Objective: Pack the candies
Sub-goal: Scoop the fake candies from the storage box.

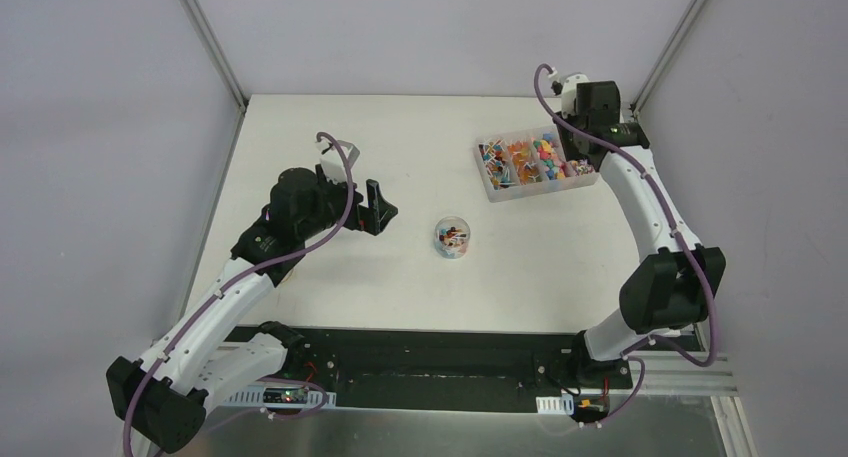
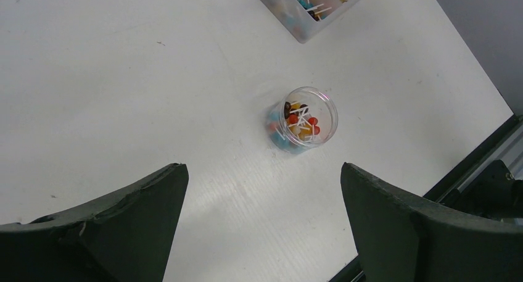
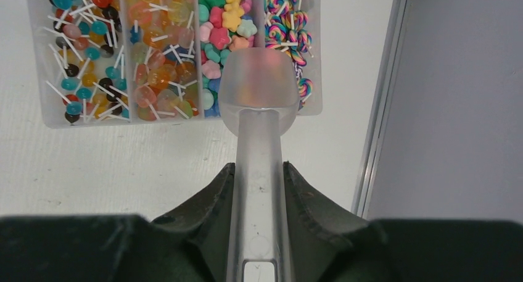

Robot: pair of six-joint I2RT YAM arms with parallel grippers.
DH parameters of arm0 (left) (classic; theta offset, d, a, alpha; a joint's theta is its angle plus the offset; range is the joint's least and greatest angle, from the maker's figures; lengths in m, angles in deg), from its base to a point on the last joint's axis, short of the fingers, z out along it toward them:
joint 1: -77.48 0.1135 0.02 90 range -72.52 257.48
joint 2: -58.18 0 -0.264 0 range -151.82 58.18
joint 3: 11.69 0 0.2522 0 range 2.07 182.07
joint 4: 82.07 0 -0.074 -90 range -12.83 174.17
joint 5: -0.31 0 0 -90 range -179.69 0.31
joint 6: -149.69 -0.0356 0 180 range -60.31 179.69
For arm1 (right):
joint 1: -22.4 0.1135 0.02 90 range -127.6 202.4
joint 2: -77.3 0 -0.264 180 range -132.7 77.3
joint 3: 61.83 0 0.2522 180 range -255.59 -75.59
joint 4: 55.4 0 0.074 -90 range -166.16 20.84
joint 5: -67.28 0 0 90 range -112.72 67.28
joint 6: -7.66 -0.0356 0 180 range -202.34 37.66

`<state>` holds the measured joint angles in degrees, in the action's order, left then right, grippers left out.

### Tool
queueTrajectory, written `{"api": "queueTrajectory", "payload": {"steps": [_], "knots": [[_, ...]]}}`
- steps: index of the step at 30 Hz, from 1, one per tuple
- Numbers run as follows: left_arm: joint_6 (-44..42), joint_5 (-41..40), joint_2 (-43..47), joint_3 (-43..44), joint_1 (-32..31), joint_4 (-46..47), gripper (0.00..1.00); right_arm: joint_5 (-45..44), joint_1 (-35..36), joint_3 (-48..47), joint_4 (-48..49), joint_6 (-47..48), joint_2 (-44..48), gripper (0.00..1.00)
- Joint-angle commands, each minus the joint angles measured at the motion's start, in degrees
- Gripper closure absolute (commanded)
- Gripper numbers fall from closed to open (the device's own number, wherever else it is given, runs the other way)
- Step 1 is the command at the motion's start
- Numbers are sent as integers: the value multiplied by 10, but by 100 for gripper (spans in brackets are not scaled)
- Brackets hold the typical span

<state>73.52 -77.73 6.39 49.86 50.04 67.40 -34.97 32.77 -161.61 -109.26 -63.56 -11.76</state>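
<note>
The candies are small coloured lollipops and shaped sweets, sorted into the four compartments of a clear tray at the back right. More candies lie in a small round clear jar at the table's middle. My right gripper is shut on the handle of a frosted clear scoop. The scoop's bowl hangs over the tray's near edge, between the shaped sweets and the swirl lollipops. What is in the bowl I cannot tell. My left gripper is open, empty, and short of the jar.
The tray's corner shows at the top of the left wrist view. A metal frame post and grey wall stand just right of the tray. The black base rail runs along the near edge.
</note>
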Motion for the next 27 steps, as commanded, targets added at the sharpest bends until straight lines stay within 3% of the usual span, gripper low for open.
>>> {"api": "queueTrajectory", "payload": {"steps": [1, 27], "knots": [[-13, -9, 16, -1, -4, 8, 1, 43, -24, -34, -16, 30, -17, 100], [-16, -16, 5, 0, -4, 5, 1, 77, -42, -61, -41, 34, -103, 100]]}}
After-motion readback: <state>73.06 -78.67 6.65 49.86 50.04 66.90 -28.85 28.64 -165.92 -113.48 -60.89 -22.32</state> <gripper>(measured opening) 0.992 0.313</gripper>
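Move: The star candies, in the third compartment of the divided tray, lie about 14 cm ahead of the right hand, 2 cm to its left and some 18 cm lower. At the same depth, the swirl lollipops are about 15 cm ahead and 4 cm right of the hand, the orange candies 14 cm ahead and 8 cm left. From the left hand, the star candies are roughly 30 cm ahead, 36 cm right and 20 cm down. Towards the star candies, near the wall they share with the swirl lollipops, the right hand lowers the empty scoop about 6 cm, easing only slightly forward. The wrist tips about 10 degrees further down and the fingers keep their hold on the handle, the descent slowing to almost nothing at the end. ##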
